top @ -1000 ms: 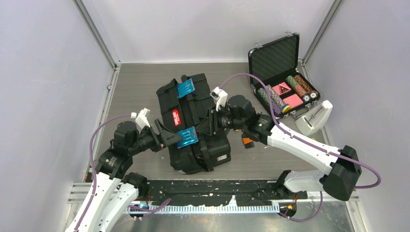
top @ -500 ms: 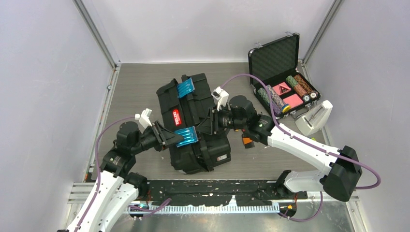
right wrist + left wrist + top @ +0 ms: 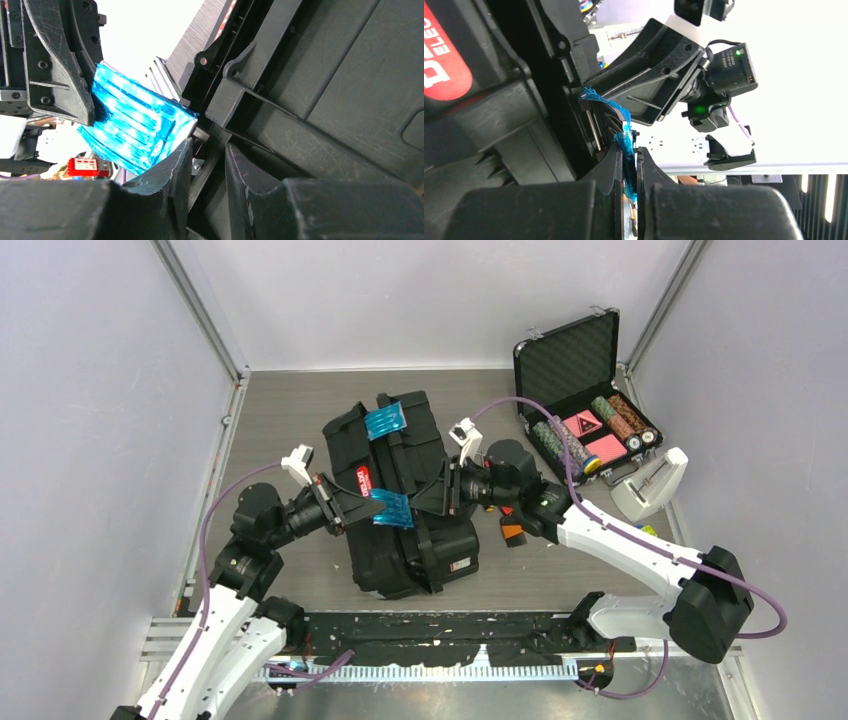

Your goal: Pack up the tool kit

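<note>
The black toolbox [image 3: 405, 445] lies tipped at the table's centre, red label facing up. It has a far blue latch [image 3: 385, 421] and a near blue latch [image 3: 392, 508]. My left gripper [image 3: 350, 508] comes in from the left and is shut on the near blue latch [image 3: 628, 150], whose thin plastic is pinched between the fingertips [image 3: 616, 165]. My right gripper [image 3: 435, 502] reaches in from the right, its jaws narrowly closed over a black edge of the toolbox [image 3: 280, 100] right beside the same latch [image 3: 132, 125]. Small hand tools are partly in view.
An open foam-lined case of poker chips [image 3: 585, 390] stands at the back right, with a white stand [image 3: 650, 483] in front of it. A small orange object [image 3: 512, 533] lies beside the toolbox under the right arm. A black mat [image 3: 450, 635] runs along the near edge.
My left gripper has moved right onto the near blue latch and closed on it. The latch now sits tilted more towards the box. The right arm shifted only slightly.
</note>
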### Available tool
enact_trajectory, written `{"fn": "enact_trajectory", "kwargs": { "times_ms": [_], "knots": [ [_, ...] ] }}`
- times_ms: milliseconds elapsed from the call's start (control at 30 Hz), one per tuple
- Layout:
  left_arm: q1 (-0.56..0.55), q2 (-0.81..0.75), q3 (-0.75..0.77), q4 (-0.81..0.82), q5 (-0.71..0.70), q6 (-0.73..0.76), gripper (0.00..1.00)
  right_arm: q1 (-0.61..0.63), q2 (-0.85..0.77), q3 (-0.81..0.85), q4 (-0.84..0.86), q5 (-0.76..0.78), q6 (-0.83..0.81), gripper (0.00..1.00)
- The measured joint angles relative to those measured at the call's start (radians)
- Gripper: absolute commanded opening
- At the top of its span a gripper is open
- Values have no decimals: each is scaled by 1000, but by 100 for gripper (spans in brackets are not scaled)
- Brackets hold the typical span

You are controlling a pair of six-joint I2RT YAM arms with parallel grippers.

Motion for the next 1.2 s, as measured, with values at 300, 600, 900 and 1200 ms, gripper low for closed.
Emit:
{"fn": "enact_trajectory", "kwargs": {
  "times_ms": [300,600,900,1200],
  "knots": [
    [-41,103,-32,183,11,-43,0,-89,-51,-161,243,-63,125,44],
    [-87,196,-43,244,0,-11,25,-132,-123,-259,366,-63,203,73],
    [-181,306,89,38,-102,217,51,-136,-213,-251,272,20,108,81],
    [-233,363,255,-165,-231,401,67,-136,-239,-126,50,124,-95,82]
  ]
}}
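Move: Pinched edge-on in the left fingers is the toolbox's near blue latch, its middle about 2 cm to the right of that hand. The red label lies some 5 cm ahead, 4 cm left and 4 cm lower; the far blue latch is about 17 cm straight ahead. The right hand has the toolbox's rim between its fingertips, with the near latch about 5 cm to its left, 1 cm back and 2 cm higher. Swinging to its right with the near latch still pinched, the left hand also works forward, then sinks and opens to let go; it ends about 5 cm right, 3 cm forward and 3 cm lower, rolled some 20 degrees left side up. The right hand goes about 7 cm right, forward and finally up, opening wide and coming off the rim. ##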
